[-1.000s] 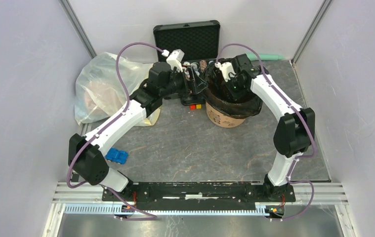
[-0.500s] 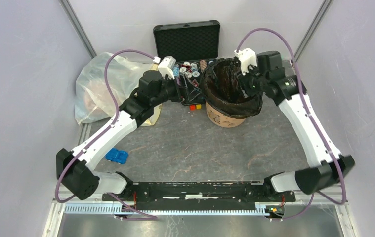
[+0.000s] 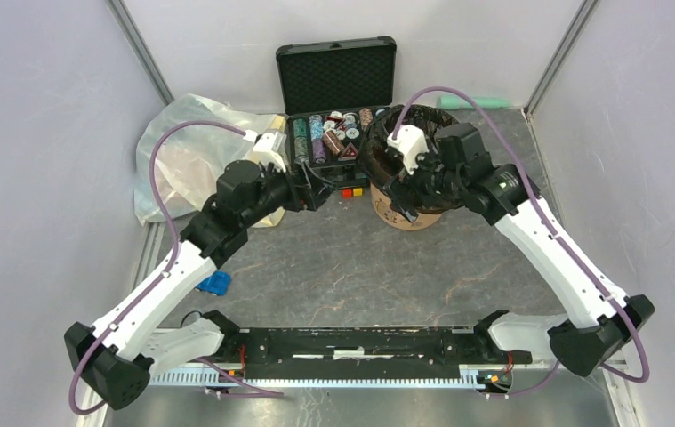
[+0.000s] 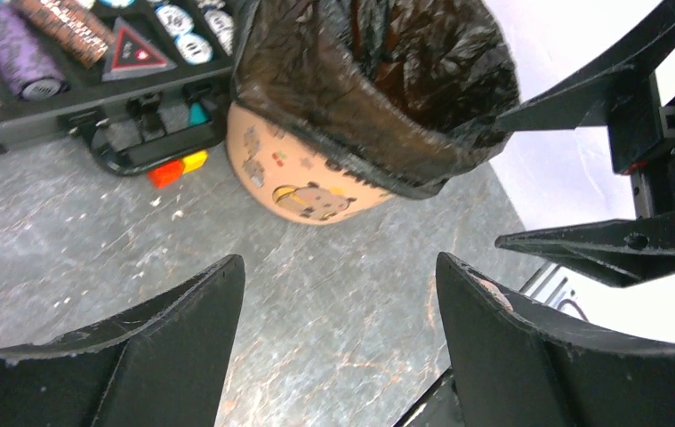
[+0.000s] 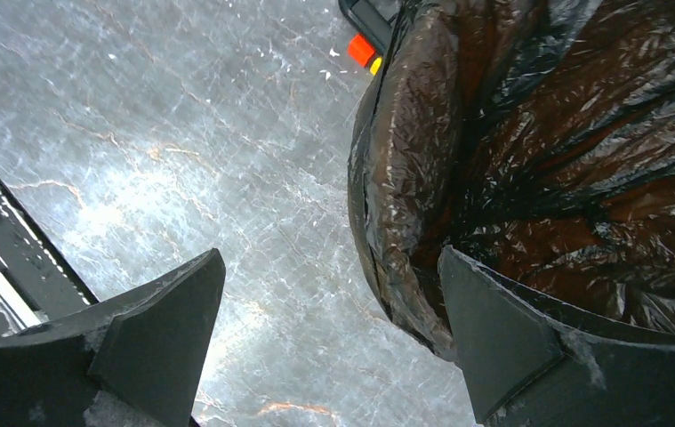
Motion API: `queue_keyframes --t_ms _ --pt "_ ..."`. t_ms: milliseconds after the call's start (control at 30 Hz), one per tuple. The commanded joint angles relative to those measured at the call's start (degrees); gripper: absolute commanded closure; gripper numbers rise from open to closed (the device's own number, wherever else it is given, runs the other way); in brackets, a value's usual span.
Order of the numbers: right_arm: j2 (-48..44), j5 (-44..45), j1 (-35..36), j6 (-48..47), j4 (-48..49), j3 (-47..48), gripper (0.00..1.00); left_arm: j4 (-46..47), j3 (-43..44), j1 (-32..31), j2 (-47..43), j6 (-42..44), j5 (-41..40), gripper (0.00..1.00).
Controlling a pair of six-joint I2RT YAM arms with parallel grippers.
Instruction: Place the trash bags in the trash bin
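Note:
The trash bin [image 3: 402, 216] is a peach-orange bucket standing at the back middle of the table. The glossy black trash bag [image 3: 376, 147] lines its inside and folds out over the rim. My right gripper [image 3: 402, 189] hangs open over the bin's near-left rim. In the right wrist view, one finger [image 5: 502, 329] is above the bag [image 5: 538, 133] and the other above bare table, and nothing is gripped. My left gripper [image 3: 316, 189] is open and empty, left of the bin. Its wrist view looks past its fingertips [image 4: 340, 262] to the lined bin [image 4: 307, 182].
An open black case of chips [image 3: 338, 80] stands behind and left of the bin, with small red and yellow blocks [image 3: 351, 191] in front of it. A big translucent bag [image 3: 182, 151] fills the back left. A blue toy [image 3: 216, 283] lies near the left arm.
My right gripper has opened and risen over the bin. My left arm has drawn back from the bin, towards the near left.

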Motion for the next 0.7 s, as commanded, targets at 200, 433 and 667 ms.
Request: queue_keyframes --t_ms 200,433,667 --pt "8.04 9.43 2.89 -3.08 2.59 2.01 0.13 -5.72 -6.79 -0.28 -10.86 5.42 -5.09 0.14" --pt "12.42 10.0 3.07 -4.28 2.56 3.09 0.39 -9.33 -7.94 -0.19 -14.44 7.05 -7.41 0.13" --pt "14.98 4.58 3.2 -2.85 5.14 4.0 0.72 -9.92 -8.82 -0.27 -15.29 6.81 -7.44 0.13"
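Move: The bag's near-left edge, folded over the bin's rim, lies about 5 cm ahead of the open right hand, 2 cm left and 8 cm below. The trash bin's middle is some 9 cm ahead, 4 cm right and 16 cm down; the red and yellow blocks sit roughly 8 cm ahead, 9 cm left and 28 cm down. From the left hand, that bag edge is about 15 cm right, 2 cm ahead and 9 cm down. Right hand sinks 7 cm and forward 4, closing around the bag's near-left edge; left backs leftward, away, 6-7 cm. ##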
